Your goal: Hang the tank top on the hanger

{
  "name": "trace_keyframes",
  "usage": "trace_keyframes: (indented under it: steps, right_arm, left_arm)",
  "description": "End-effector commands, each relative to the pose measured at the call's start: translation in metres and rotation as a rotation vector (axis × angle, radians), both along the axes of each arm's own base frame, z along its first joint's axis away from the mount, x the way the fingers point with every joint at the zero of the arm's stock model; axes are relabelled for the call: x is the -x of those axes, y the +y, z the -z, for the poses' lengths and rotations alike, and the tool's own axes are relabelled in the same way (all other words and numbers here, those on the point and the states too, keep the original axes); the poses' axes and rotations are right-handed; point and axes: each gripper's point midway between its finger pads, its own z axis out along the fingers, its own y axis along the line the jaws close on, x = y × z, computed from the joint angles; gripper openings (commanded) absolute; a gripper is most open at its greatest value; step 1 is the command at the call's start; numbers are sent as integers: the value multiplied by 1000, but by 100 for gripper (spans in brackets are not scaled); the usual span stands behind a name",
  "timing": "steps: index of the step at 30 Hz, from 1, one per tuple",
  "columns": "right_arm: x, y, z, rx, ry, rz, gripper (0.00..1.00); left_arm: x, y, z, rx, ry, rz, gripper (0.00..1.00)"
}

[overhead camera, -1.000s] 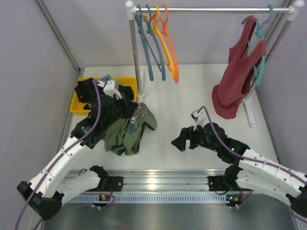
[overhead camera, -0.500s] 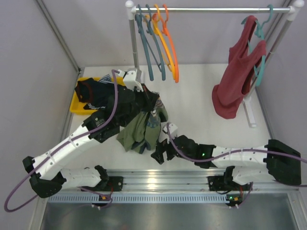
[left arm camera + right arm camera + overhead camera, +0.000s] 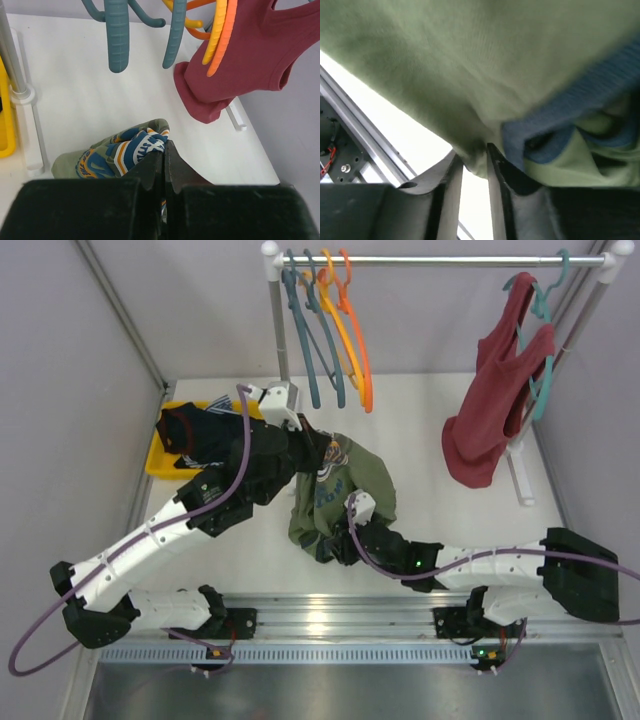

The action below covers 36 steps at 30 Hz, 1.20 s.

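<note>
The olive-green tank top [image 3: 355,485] hangs bunched over the table's middle, printed patch up. My left gripper [image 3: 322,458] is shut on it at the patch; in the left wrist view the jaws [image 3: 165,150] pinch the blue, white and orange print [image 3: 125,152]. My right gripper [image 3: 337,548] is at the lower hem; in the right wrist view [image 3: 474,156] a fold of green fabric [image 3: 470,75] sits between the narrowly spaced fingertips, with navy trim [image 3: 560,125] beside it. The reddish-orange hanger [image 3: 360,355] hangs on the rail behind, also in the left wrist view [image 3: 231,15].
A yellow-orange hanger [image 3: 340,335] and teal-grey hangers [image 3: 310,340] hang beside it. A dark red tank top [image 3: 490,410] hangs at the rail's right end. A yellow tray [image 3: 160,465] with dark garments sits at left. The rack's left post [image 3: 281,350] stands behind my left gripper.
My left gripper lifted the tank top and carried it right and back. My right arm swung left to the garment's lower hem and closed on it.
</note>
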Motion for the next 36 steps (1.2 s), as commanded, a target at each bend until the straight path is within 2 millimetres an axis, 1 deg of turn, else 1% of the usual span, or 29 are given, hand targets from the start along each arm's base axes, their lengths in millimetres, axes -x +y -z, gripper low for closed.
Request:
trace_keyframes:
  steps: [1, 2, 3, 5, 6, 7, 8, 10, 11, 12, 13, 15, 16, 17, 19, 20, 21, 22, 24, 25, 26, 27, 28, 29, 30, 32, 34, 35, 36]
  right_arm:
    - [-3, -9, -24, -66, -34, 54, 19]
    - [-1, -15, -29, -77, -28, 63, 16]
    - [-1, -20, -27, -67, -26, 74, 8]
    - [0, -27, -36, -93, -25, 85, 2]
    - [2, -33, -32, -69, -19, 92, 0]
    - [4, -35, -34, -73, -17, 92, 0]
    - [6, -40, -45, -100, -22, 93, 0]
    - [9, -51, -46, -87, -16, 106, 0]
    - [11, -56, -60, -127, -21, 111, 0]
    - [10, -61, -65, -135, -26, 125, 0]
    - [11, -68, -63, -115, -21, 132, 0]
    - [13, -80, -78, -134, -22, 148, 0]
    - [15, -88, -74, -101, -13, 155, 0]
    - [15, -94, -86, -127, -12, 173, 0]
    - [15, -105, -94, -135, -11, 197, 0]
    - [16, -114, -89, -101, 4, 213, 0]
    - [14, -119, -99, -112, -3, 237, 0]
    - [13, -124, -103, -111, -5, 254, 0]
    - [9, -138, -112, -88, -6, 309, 0]
    - [9, -143, -116, -83, -6, 326, 0]
    - [7, -145, -126, -90, -5, 346, 0]
    - [5, -153, -123, -47, -10, 370, 2]
    - [3, -155, -122, -14, -11, 387, 2]
    - [0, -159, -131, -14, -19, 414, 2]
    - [0, -164, -129, 22, -20, 423, 2]
    - [-3, -164, -133, 49, -30, 428, 2]
    - [-6, -162, -134, 53, -29, 425, 2]
    - [-7, -160, -132, 70, -31, 418, 2]
    - [-6, -156, -129, 74, -15, 391, 2]
  left_arm:
    - [-2, 8, -25, 37, -48, -36, 0]
    - [-2, 7, -23, 33, -45, -35, 0]
    - [-4, 4, -21, 28, -40, -33, 0]
    - [-5, 2, -19, 24, -38, -33, 0]
    - [-7, -1, -17, 23, -37, -35, 0]
    - [-8, -2, -15, 15, -37, -35, 0]
    - [-10, -4, -14, 7, -37, -35, 0]
    - [-15, -8, -5, -28, -29, -41, 0]
    - [-18, -11, 2, -46, -21, -41, 0]
    - [-22, -16, 15, -76, -2, -44, 0]
    - [-24, -20, 25, -95, 16, -38, 0]
    - [-33, -30, 56, -143, 70, -30, 0]
    - [-36, -34, 68, -151, 91, -24, 0]
    - [-44, -40, 94, -187, 139, -13, 0]
    - [-56, -44, 119, -203, 196, -16, 0]
    - [-60, -50, 130, -199, 225, 13, 0]
    - [-72, -49, 151, -218, 265, 0, 0]
    - [-76, -52, 159, -219, 284, 11, 5]
    - [-81, -60, 167, -220, 300, 43, 27]
    - [-79, -61, 168, -229, 298, 59, 40]
    - [-77, -62, 170, -233, 301, 74, 55]
    - [-72, -62, 166, -230, 296, 97, 60]
    - [-70, -59, 165, -229, 296, 97, 63]
    - [-63, -52, 163, -227, 291, 98, 67]
    - [-60, -47, 163, -227, 291, 95, 69]
    - [-44, -31, 165, -228, 294, 99, 70]
    - [-31, -24, 166, -216, 295, 123, 71]
    - [-23, -17, 179, -229, 316, 129, 71]
    - [-16, -12, 171, -209, 300, 142, 71]
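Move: The left hand holds the tank top by its upper part; the table spot it is lowered to lies about 3 cm ahead, 4 cm right and 35 cm down. The hangers are some 22 cm ahead of this hand, 3 cm right and 10 cm above; the yellow bin 28 cm ahead, 29 cm left and 34 cm below. The right hand's half-closed fingers already straddle the tank top's lower edge, level with it in every direction. Rightward and up, about 15 cm across, the right hand draws the tank top's lower edge away from the left hand, having first shut its fingers on it, and swings clockwise. The left hand sinks some 20 cm while reaching forward and a little right, tipping down, opens wide to let the upper part go, then draws back. ##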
